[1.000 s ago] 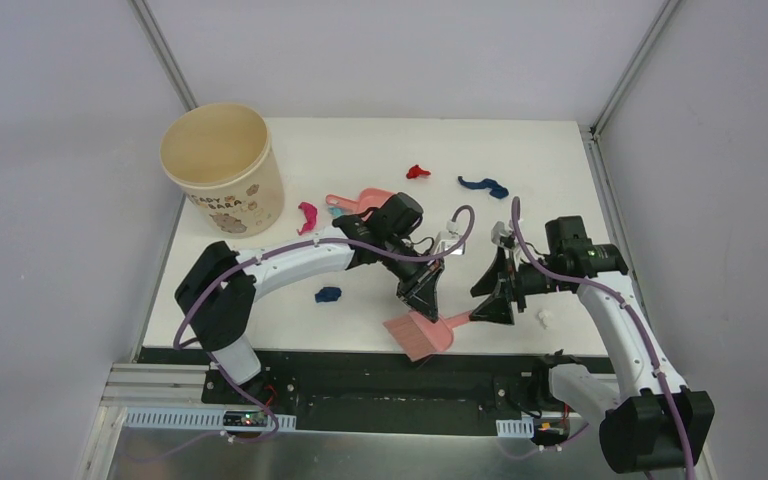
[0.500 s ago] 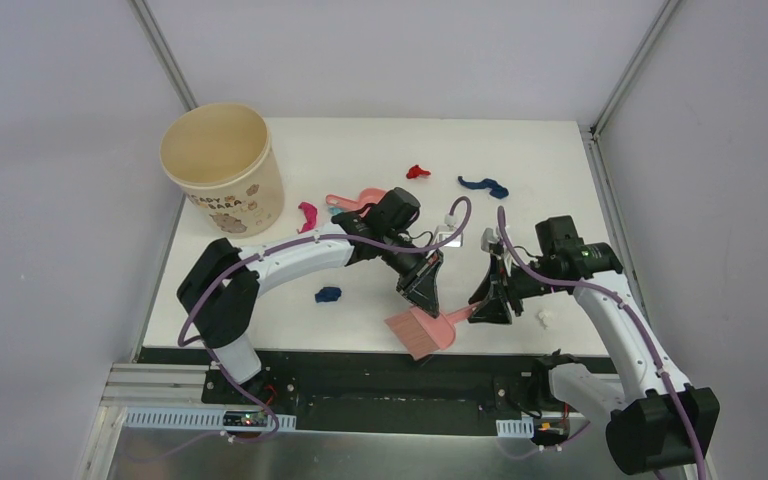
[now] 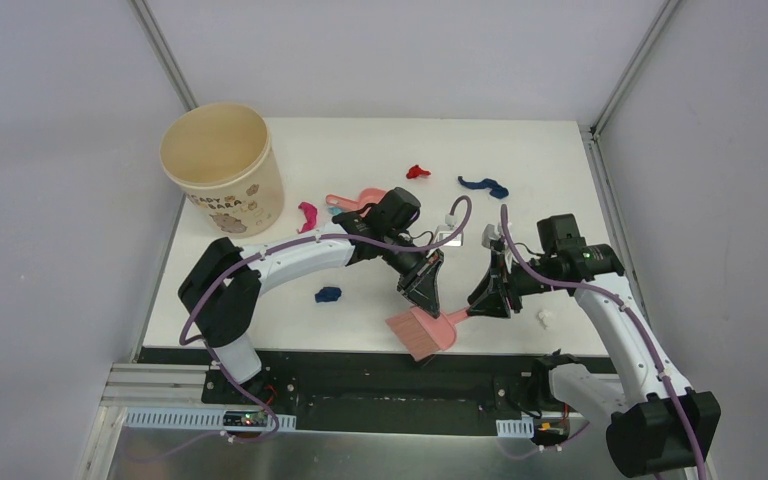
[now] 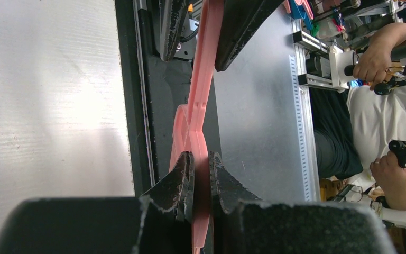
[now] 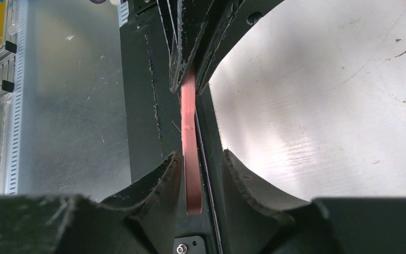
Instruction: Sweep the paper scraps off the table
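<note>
My left gripper [image 3: 422, 298] [image 4: 201, 159] is shut on a pink hand brush [image 3: 415, 335] [image 4: 203, 79] held at the table's [image 3: 520, 150] front edge. The brush handle [image 5: 189, 121] runs right into my right gripper [image 3: 480, 305] [image 5: 201, 159]. Those jaws straddle the handle, with a gap still showing on one side. Paper scraps lie apart on the table: a red one [image 3: 417, 171], a long dark blue one [image 3: 483, 185], a magenta one [image 3: 307, 215], a small dark blue one [image 3: 328, 294] and a white one [image 3: 544, 318].
A pink dustpan [image 3: 365, 202] lies behind the left forearm. A beige round bucket [image 3: 222, 165] stands at the table's far left corner. The black front rail [image 3: 360, 365] runs just below the brush.
My right gripper's jaws have narrowed around the brush handle. The left gripper keeps its hold on the brush, almost unmoved.
</note>
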Controlling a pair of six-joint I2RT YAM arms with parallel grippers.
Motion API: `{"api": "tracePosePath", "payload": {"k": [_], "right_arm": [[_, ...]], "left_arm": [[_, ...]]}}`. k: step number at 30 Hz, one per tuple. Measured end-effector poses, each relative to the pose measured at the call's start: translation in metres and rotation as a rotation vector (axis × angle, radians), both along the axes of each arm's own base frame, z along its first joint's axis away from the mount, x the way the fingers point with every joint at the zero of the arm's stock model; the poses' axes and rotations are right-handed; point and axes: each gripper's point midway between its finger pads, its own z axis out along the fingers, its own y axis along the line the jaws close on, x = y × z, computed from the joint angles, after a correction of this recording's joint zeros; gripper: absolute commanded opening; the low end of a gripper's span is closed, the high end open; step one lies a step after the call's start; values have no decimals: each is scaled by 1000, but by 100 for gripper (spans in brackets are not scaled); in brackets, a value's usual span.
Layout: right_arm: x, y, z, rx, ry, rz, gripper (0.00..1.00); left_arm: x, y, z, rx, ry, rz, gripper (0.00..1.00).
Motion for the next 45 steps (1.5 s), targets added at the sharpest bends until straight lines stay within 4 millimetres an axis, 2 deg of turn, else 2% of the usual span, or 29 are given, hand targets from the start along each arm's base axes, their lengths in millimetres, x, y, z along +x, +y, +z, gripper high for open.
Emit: {"api": "tracePosePath", "payload": {"k": [3, 8, 17, 24, 26, 28, 29, 30, 33, 37, 40, 41, 45], "right_arm": [[0, 0, 0, -1, -2, 3, 36], [-1, 0, -1, -1, -8, 10, 28], [-4, 0, -1, -4, -7, 24, 29], [-7, 1, -3, -11, -5, 41, 21], [-7, 1, -4, -12, -2, 42, 17], [-7, 2, -4, -12, 3, 44, 0], [-7, 2, -4, -12, 9, 43, 0], [-7, 2, -4, -13, 17, 41, 0], [-7, 2, -4, -13, 29, 35, 0], [4, 0, -3, -9, 28, -13, 0], [18, -4, -6, -31, 36, -80, 0], [23, -7, -9, -47, 39, -105, 0], [57, -26, -18, -122, 52, -292, 0]], "left_arm": [[-1, 0, 1, -4, 5, -6, 0], [-1, 0, 1, -5, 5, -6, 0], [-1, 0, 1, -5, 5, -6, 0], [1, 1, 1, -5, 5, 0, 0], [2, 1, 1, -5, 5, 1, 0], [2, 1, 1, -5, 4, 1, 0], [2, 1, 1, -5, 2, 2, 0], [2, 1, 1, -6, 2, 2, 4], [5, 1, 0, -2, -4, 13, 27], [20, 1, -7, 27, -47, 75, 43], [44, 10, -16, 78, -125, 162, 63], [51, 13, -17, 96, -158, 189, 66], [103, 39, -24, 261, -384, 412, 70]]}}
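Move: The left hand still holds the brush, its middle some 3 cm back and 2 cm below; the dustpan's handle lies about 28 cm ahead, 19 cm left and 13 cm below this hand. Close beside that handle, the light blue scrap is some 26 cm ahead and 21 cm left of the hand, the pink scrap 25 cm ahead and 28 cm left. The brush handle already sits between the right hand's half-open fingers, about 1 cm left and level. Right pinches the brush handle, left lets go, then both head forward: left 10 cm towards dustpan, right 5. ##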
